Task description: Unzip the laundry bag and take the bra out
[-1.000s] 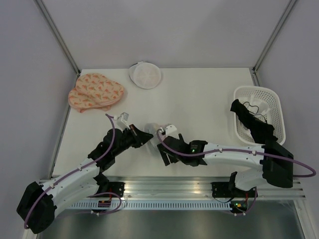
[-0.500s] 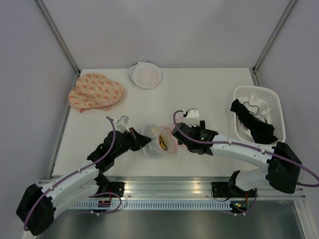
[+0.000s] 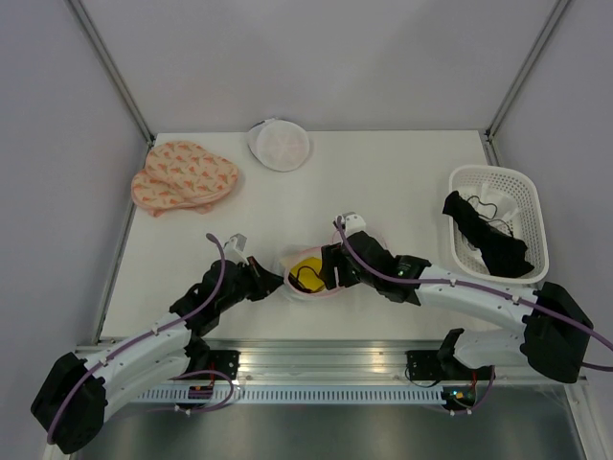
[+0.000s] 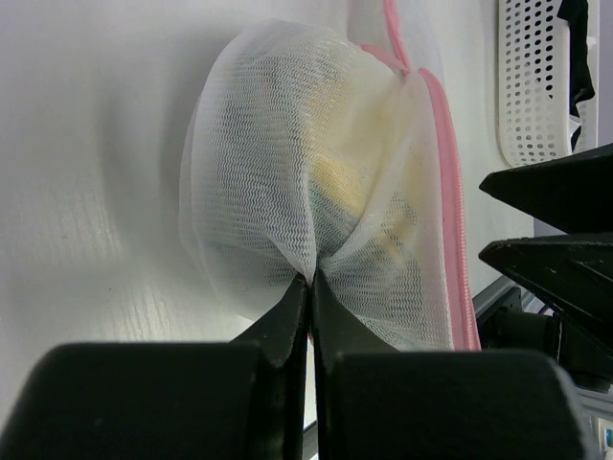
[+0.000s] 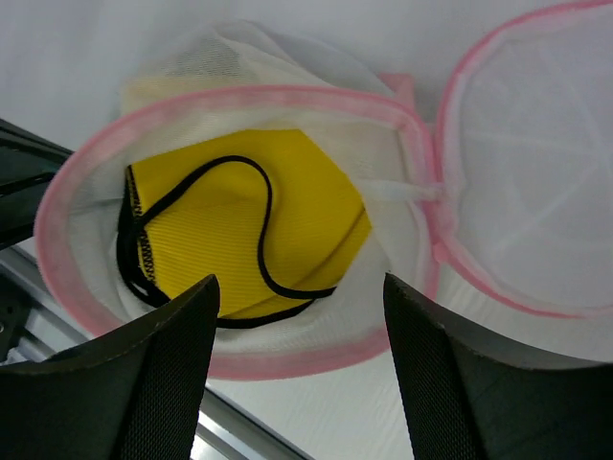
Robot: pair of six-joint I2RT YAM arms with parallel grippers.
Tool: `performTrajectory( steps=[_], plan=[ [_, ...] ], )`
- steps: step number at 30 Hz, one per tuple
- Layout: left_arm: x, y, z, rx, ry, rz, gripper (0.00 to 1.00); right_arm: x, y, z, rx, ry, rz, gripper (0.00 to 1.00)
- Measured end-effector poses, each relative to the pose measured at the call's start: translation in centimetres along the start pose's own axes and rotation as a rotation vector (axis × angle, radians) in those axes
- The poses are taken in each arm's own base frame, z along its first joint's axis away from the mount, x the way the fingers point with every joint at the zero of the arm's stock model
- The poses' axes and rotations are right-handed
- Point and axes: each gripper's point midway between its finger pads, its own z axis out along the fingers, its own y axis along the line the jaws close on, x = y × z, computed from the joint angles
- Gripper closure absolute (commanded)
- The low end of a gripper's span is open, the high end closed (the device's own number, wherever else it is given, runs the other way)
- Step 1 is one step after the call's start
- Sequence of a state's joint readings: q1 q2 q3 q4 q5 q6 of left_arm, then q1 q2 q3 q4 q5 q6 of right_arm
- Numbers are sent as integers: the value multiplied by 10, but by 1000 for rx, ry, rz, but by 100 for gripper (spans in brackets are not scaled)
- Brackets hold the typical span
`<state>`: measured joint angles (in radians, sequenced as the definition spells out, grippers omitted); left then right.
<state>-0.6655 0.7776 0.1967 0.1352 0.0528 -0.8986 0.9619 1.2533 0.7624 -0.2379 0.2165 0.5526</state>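
The laundry bag (image 3: 308, 287), white mesh with pink trim, lies open near the table's front middle. A yellow bra (image 3: 306, 274) with black edging sits inside it. My left gripper (image 3: 279, 279) is shut on a pinch of the bag's mesh at its left side; in the left wrist view the mesh (image 4: 287, 163) bunches at the fingertips (image 4: 311, 280). My right gripper (image 3: 334, 267) hovers open at the bag's right side. In the right wrist view the bra (image 5: 239, 216) lies inside the pink rim (image 5: 287, 96), beyond the open fingers (image 5: 299, 287), and the unzipped flap (image 5: 536, 172) lies to the right.
A peach patterned garment (image 3: 182, 177) lies at the back left. A second white mesh bag (image 3: 280, 144) sits at the back middle. At the right edge stands a white basket (image 3: 479, 174) holding black garments (image 3: 488, 240). The table's metal front rail runs just below the bag.
My right gripper swung from the bag's near side round to its right and now hovers at the opening. The bag has spread open, showing the yellow bra. The left gripper kept its pinch, shifting slightly.
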Motion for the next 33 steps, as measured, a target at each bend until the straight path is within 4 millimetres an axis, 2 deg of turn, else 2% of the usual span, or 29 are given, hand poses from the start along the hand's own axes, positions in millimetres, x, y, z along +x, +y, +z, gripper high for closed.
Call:
performTrajectory(
  steps=[3, 7, 13, 17, 21, 24, 25, 27, 28, 30, 31, 33],
  plan=[
    [0, 0, 0, 0, 0, 0, 98, -4, 15, 1, -74, -7, -8, 26],
    [3, 4, 0, -4, 4, -1, 98, 0, 22, 8, -112, 8, -24, 27],
    [13, 15, 0, -23, 19, -5, 98, 20, 29, 26, -147, 91, -48, 30],
    [12, 14, 0, -17, 14, -10, 98, 32, 30, 34, -147, 130, -62, 32],
    [10, 12, 1, -6, 7, -10, 98, 35, 32, 42, -130, 147, -77, 36],
    [9, 11, 1, 0, 3, -12, 98, 33, 33, 47, -112, 145, -89, 42],
    [10, 11, 2, 1, 2, -14, 98, 33, 32, 49, -106, 146, -91, 50],
    [10, 11, 2, 3, 3, -17, 98, 33, 31, 53, -93, 147, -99, 57],
    [11, 12, 3, 3, 4, -20, 98, 34, 30, 55, -85, 150, -105, 67],
    [13, 14, 3, 1, 10, -25, 98, 34, 28, 59, -68, 148, -117, 83],
    [14, 14, 3, 3, 10, -27, 98, 34, 28, 61, -61, 148, -119, 96],
    [13, 12, 3, 9, 7, -29, 98, 32, 27, 63, -46, 144, -123, 99]
  ],
)
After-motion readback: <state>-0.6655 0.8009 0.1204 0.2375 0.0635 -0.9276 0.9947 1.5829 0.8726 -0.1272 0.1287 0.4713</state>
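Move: The yellow bra lies inside the open laundry bag, about 6 cm to the left of my open right hand, level with it fore and aft, and some 6 cm below. The bag's pink-edged lid flops open about 7 cm ahead of that hand, 7 cm to its right and 7 cm lower, while my left gripper, already holding the bag, is about 12 cm to its left and 1 cm back. From my left hand, the bra is about 6 cm right, 1 cm ahead and 4 cm down. I swing my right hand left over the bag's mouth and then sink it in towards the bra, about 5 cm left and 5 to 6 cm down, turning some 10 degrees counter-clockwise. Near the bottom I close the wide-open fingers almost fully, pinching the bra's yellow cloth and its black strap. My left hand keeps its pinch on the mesh and sinks a couple of centimetres. ##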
